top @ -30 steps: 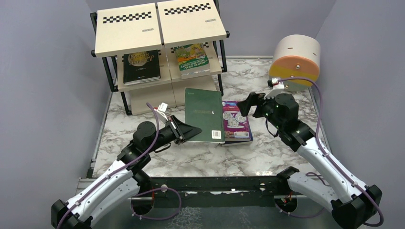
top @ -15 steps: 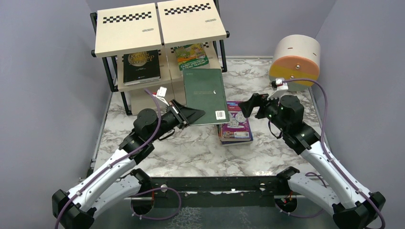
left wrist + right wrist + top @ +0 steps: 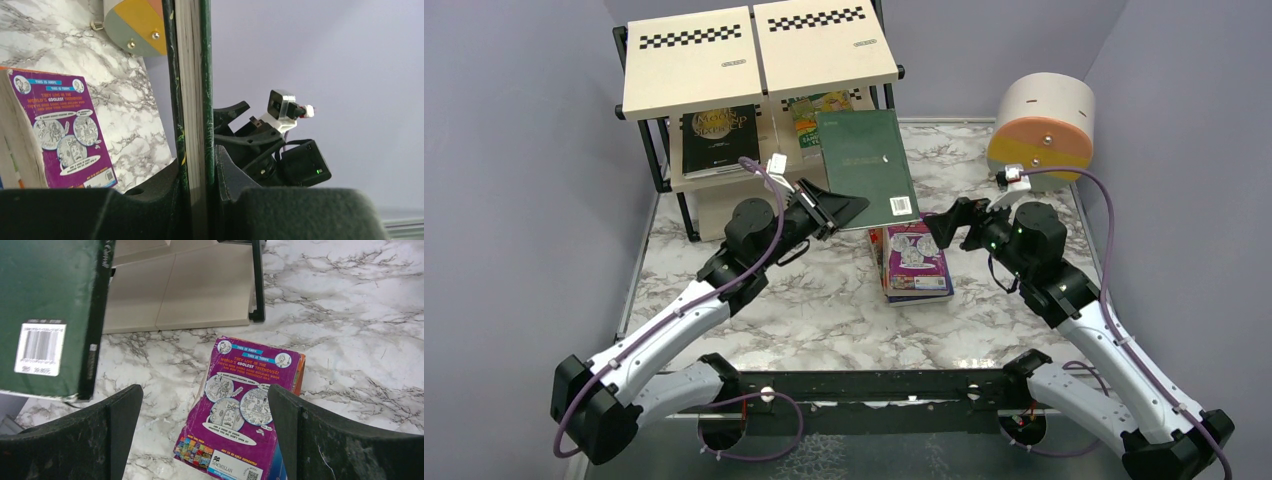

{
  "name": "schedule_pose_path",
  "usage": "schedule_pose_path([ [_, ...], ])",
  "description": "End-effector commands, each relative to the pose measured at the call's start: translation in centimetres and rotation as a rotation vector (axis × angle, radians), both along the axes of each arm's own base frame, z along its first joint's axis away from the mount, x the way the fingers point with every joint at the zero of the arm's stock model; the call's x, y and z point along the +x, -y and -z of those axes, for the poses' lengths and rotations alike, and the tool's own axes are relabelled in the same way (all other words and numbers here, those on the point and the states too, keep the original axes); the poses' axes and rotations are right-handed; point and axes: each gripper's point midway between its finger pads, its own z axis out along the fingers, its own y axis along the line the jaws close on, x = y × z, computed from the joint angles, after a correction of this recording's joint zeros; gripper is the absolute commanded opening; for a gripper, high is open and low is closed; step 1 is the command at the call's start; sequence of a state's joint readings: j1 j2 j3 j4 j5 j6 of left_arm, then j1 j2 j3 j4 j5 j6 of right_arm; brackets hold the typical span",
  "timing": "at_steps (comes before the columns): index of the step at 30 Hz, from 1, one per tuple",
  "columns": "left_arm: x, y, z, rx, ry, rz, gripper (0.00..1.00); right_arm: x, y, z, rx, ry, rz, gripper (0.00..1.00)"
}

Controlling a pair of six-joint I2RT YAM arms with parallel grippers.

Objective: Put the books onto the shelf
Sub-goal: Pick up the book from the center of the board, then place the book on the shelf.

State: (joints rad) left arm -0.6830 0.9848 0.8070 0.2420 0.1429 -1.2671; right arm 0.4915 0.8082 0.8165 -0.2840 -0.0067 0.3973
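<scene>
My left gripper (image 3: 844, 208) is shut on the near edge of a dark green book (image 3: 864, 165), holding it in the air in front of the shelf (image 3: 759, 60). In the left wrist view its page edge (image 3: 192, 100) stands clamped between my fingers (image 3: 235, 175). On the shelf's middle tier lie a black book (image 3: 719, 140) and a cartoon-covered book (image 3: 807, 108), which is partly hidden by the green one. A purple book (image 3: 914, 260) tops a small stack on the marble. My right gripper (image 3: 949, 225) hovers open over that purple book (image 3: 245, 405).
A round beige-and-orange drum (image 3: 1041, 130) stands at the back right. The shelf's black post (image 3: 257, 285) and bottom board (image 3: 200, 290) are just beyond the stack. Grey walls close in the marble table (image 3: 824, 310) on three sides.
My left arm has lifted the green book off the stack and carried it up and back toward the shelf. The right gripper has drawn back slightly to the right, still open.
</scene>
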Motion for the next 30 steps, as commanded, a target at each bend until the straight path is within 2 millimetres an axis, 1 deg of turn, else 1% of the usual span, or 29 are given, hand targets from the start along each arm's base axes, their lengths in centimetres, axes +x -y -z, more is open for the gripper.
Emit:
schedule_pose_path([
  [1, 0.9, 0.8, -5.3, -0.115, 0.136, -0.005, 0.0, -0.3, -0.1, -1.0, 0.005, 0.037, -0.017, 0.94],
  [5, 2.1, 1.7, -5.7, -0.111, 0.149, -0.011, 0.0, -0.2, 0.4, -1.5, -0.015, 0.059, 0.001, 0.94],
  [9, 3.5, 2.2, -5.8, -0.108, 0.158, -0.024, 0.0, -0.3, 0.8, -1.7, -0.029, 0.072, 0.013, 0.94],
  [14, 4.9, 1.7, -6.2, -0.109, 0.168, -0.052, 0.0, -0.5, 1.1, -1.4, -0.033, 0.071, 0.02, 0.95],
  [19, 6.4, 0.3, -6.2, -0.12, 0.164, -0.085, 0.0, -0.6, 1.0, -1.3, -0.027, 0.067, 0.014, 0.95],
  [22, 7.2, -1.0, -6.4, -0.129, 0.169, -0.111, 0.0, -0.6, 0.9, -1.4, -0.027, 0.069, 0.013, 0.95],
  [27, 8.3, -3.6, -6.8, -0.144, 0.173, -0.152, 0.0, -0.4, 0.8, -1.4, -0.027, 0.067, 0.011, 0.95],
  [30, 8.9, -5.6, -7.1, -0.152, 0.175, -0.181, 0.0, -0.3, 0.7, -1.3, -0.026, 0.063, 0.006, 0.95],
])
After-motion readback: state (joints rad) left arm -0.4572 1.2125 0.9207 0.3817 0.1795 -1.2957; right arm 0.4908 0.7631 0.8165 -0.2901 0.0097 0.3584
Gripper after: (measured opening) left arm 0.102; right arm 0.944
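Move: The left gripper already pinches the green book by its left side. The landing place, on the treehouse book on the middle shelf's right half, is about 22 cm ahead of this hand, 5 cm left and 7 cm below. The black book lies some 19 cm left of that place, level with it. The purple book on the table pile is about 11 cm ahead, 15 cm right and 28 cm below the left hand. From the idle right hand the landing place is roughly 20 cm ahead, 19 cm left and 2 cm higher. Carry the green book forward about 10 cm in the left gripper, nearly level, feeding its far edge under the top board and over the treehouse book. Drift some 3 cm right at first, then swing back left about 6 cm while turning the hand roughly 10 degrees counter-clockwise. Keep the pinch closed throughout. ##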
